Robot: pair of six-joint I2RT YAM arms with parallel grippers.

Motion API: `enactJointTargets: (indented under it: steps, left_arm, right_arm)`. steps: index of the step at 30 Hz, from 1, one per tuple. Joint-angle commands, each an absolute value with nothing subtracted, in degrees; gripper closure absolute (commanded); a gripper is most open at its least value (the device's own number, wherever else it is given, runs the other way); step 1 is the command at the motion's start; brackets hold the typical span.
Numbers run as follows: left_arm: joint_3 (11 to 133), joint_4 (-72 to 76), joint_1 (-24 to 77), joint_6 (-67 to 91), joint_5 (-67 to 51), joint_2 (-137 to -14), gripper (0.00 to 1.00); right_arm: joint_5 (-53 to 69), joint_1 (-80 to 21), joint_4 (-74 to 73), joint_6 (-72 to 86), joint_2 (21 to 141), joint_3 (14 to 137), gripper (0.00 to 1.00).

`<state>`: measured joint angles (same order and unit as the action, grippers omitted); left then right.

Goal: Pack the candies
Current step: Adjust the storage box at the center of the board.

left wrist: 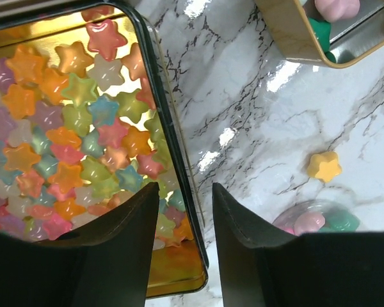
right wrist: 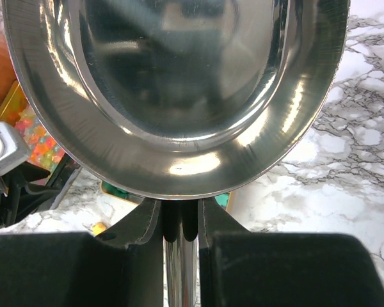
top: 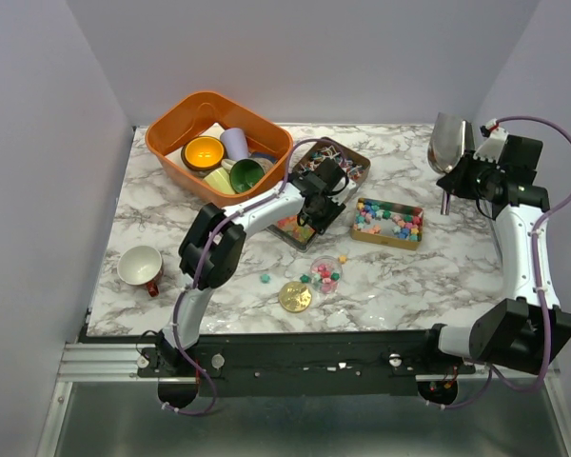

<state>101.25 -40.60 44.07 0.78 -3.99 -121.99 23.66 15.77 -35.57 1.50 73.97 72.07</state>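
Glossy star-shaped candies point(left wrist: 70, 128) fill a dark-rimmed gold tin point(left wrist: 174, 160). My left gripper point(left wrist: 185, 192) is open and straddles the tin's right wall, one finger over the candies and the other over the table; from above it point(top: 316, 211) sits at that tin point(top: 295, 231). A second gold tin point(top: 388, 222) holds small multicoloured candies. A clear cup point(top: 325, 274) holds a few pink and green ones. Loose candies point(top: 265, 278) lie on the marble. My right gripper point(right wrist: 180, 214) is shut on the handle of an empty metal scoop point(right wrist: 179, 83), held high at the right point(top: 449, 141).
An orange basket point(top: 167, 133) of coloured cups stands at the back left. A third tin point(top: 347, 157) with wrapped pieces sits behind the left gripper. A flat gold disc point(top: 295, 296) lies near the front, and a red and white cup point(top: 140, 267) at the left.
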Motion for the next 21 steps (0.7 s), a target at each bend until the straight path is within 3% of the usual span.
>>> enactJointTargets:
  steps: [1, 6, 9, 21]
  left_arm:
    - [101.8, -41.4, 44.8, 0.4, -6.9, -122.9, 0.62]
    - [99.4, -41.5, 45.1, -3.1, -8.1, -120.3, 0.84]
    - [95.8, -41.6, 45.4, -5.6, -9.8, -118.0, 0.9]
    - [81.9, -40.0, 49.0, -11.7, -11.9, -110.6, 0.94]
  right_arm:
    - [25.0, 16.2, -32.6, 1.0, 75.1, 72.9, 0.99]
    - [25.2, 16.2, -32.8, 0.7, 75.9, 74.1, 0.99]
    - [25.6, 16.2, -32.8, 0.7, 76.4, 74.2, 0.99]
    - [27.0, 16.2, -33.0, 0.8, 76.2, 73.5, 0.99]
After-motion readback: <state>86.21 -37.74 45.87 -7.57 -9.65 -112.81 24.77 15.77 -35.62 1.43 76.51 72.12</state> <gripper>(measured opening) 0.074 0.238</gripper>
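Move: The left fingers straddle the right wall of the storage box of star candies, whose middle lies about 5 cm ahead, 4 cm left and 2 cm below. The lollipop box is some 15 cm ahead and 5 cm right; the colored-candy tray 1 cm ahead and 18 cm right; the clear bowl 12 cm back and 3 cm right. From the right hand, the storage box is about 38 cm left, 3 cm ahead and 19 cm below. Left hand pinches the storage box's right wall and drags it about 6 cm back, slightly left, turning clockwise. ##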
